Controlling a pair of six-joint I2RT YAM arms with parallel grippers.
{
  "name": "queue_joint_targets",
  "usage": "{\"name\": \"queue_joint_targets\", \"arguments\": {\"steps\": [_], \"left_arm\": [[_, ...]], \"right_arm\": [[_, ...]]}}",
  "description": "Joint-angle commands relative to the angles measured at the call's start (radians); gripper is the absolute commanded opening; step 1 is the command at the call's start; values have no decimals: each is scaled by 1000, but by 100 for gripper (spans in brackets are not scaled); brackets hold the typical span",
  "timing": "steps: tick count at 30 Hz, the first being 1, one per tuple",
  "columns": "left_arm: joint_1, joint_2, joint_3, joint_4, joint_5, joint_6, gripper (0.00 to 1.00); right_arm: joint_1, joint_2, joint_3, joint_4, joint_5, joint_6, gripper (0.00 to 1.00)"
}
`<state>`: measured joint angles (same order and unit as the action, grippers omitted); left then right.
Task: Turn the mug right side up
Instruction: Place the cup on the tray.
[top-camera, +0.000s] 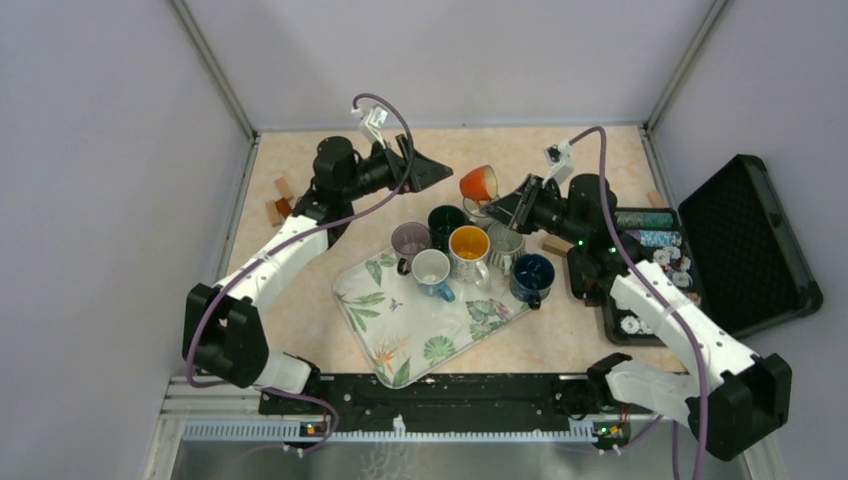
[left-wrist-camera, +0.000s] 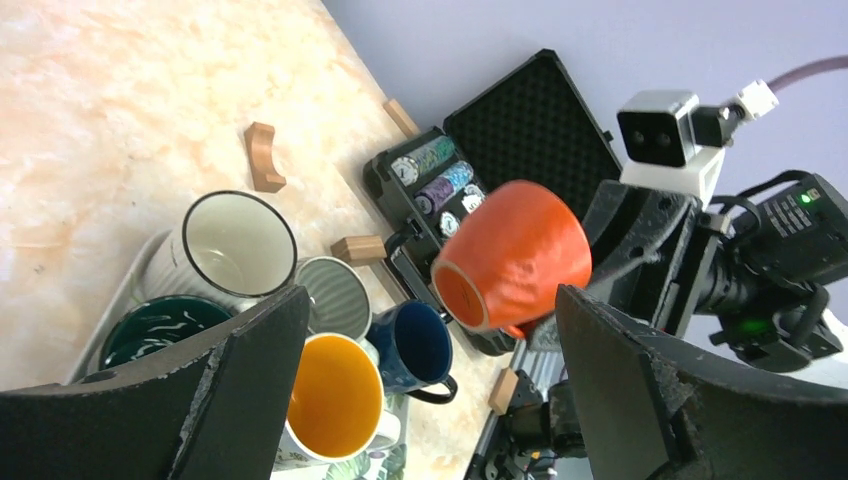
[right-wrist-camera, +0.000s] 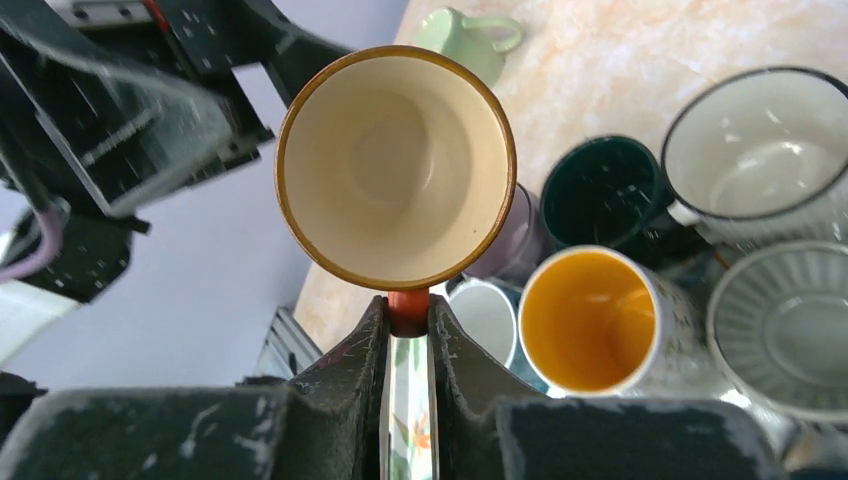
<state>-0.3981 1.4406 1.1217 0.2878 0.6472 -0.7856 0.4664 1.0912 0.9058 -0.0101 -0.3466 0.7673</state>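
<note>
The orange mug (top-camera: 479, 184) hangs in the air behind the tray, lying on its side. My right gripper (top-camera: 503, 208) is shut on its handle (right-wrist-camera: 408, 303). The mug's cream inside (right-wrist-camera: 395, 165) faces the right wrist camera. Its flat base (left-wrist-camera: 462, 292) faces my left gripper (left-wrist-camera: 430, 300), which stands wide open just left of the mug without touching it. In the top view the left gripper (top-camera: 435, 172) points at the mug from the left.
A leaf-print tray (top-camera: 385, 300) below holds several upright mugs, among them a yellow-lined one (top-camera: 468, 245) and a dark blue one (top-camera: 531, 275). An open black case of poker chips (top-camera: 750, 240) lies at the right. Wooden blocks (top-camera: 280, 200) sit at the left, and a pale green mug (right-wrist-camera: 470, 35) stands on the table.
</note>
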Motion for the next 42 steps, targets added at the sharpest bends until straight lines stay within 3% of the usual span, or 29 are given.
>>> {"name": "queue_joint_targets", "arguments": {"steps": [1, 10, 19, 29, 42], "left_arm": [[6, -47, 58, -56, -34, 100, 98], [20, -68, 54, -102, -44, 153, 98], [31, -78, 60, -119, -49, 182, 98], [43, -84, 59, -149, -62, 215, 99], [54, -107, 47, -175, -82, 247, 98]], "right_arm": [[-3, -102, 71, -203, -4, -131, 0], [7, -213, 117, -615, 17, -285, 0], [82, -262, 57, -810, 72, -316, 0], [165, -271, -80, -832, 166, -281, 0], [277, -189, -186, -692, 300, -187, 0]]}}
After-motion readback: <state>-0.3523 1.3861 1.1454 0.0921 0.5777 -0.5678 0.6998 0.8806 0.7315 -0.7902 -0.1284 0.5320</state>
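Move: The orange cup is already held by its handle in the right hand, tipped on its side. The bare tray patch it is bound for lies about 11 cm back, 4 cm right and 26 cm below. The navy mug sits some 6 cm back and 10 cm right, the yellow-lined mug level and 3 cm left, the ribbed mug 1 cm ahead and 5 cm right, all roughly 24 cm lower. From the left hand, the patch is about 16 cm back, 12 cm right and 29 cm down. The orange cup, still pinched by its handle, is carried by the right hand down some 17 cm and back about 15 cm, drifting right, towards the bare front of the tray. The path runs mostly back at first, then steeply down, with the fingers tipping downward by roughly 40 degrees. The empty left hand eases a few centimetres left, staying open. ##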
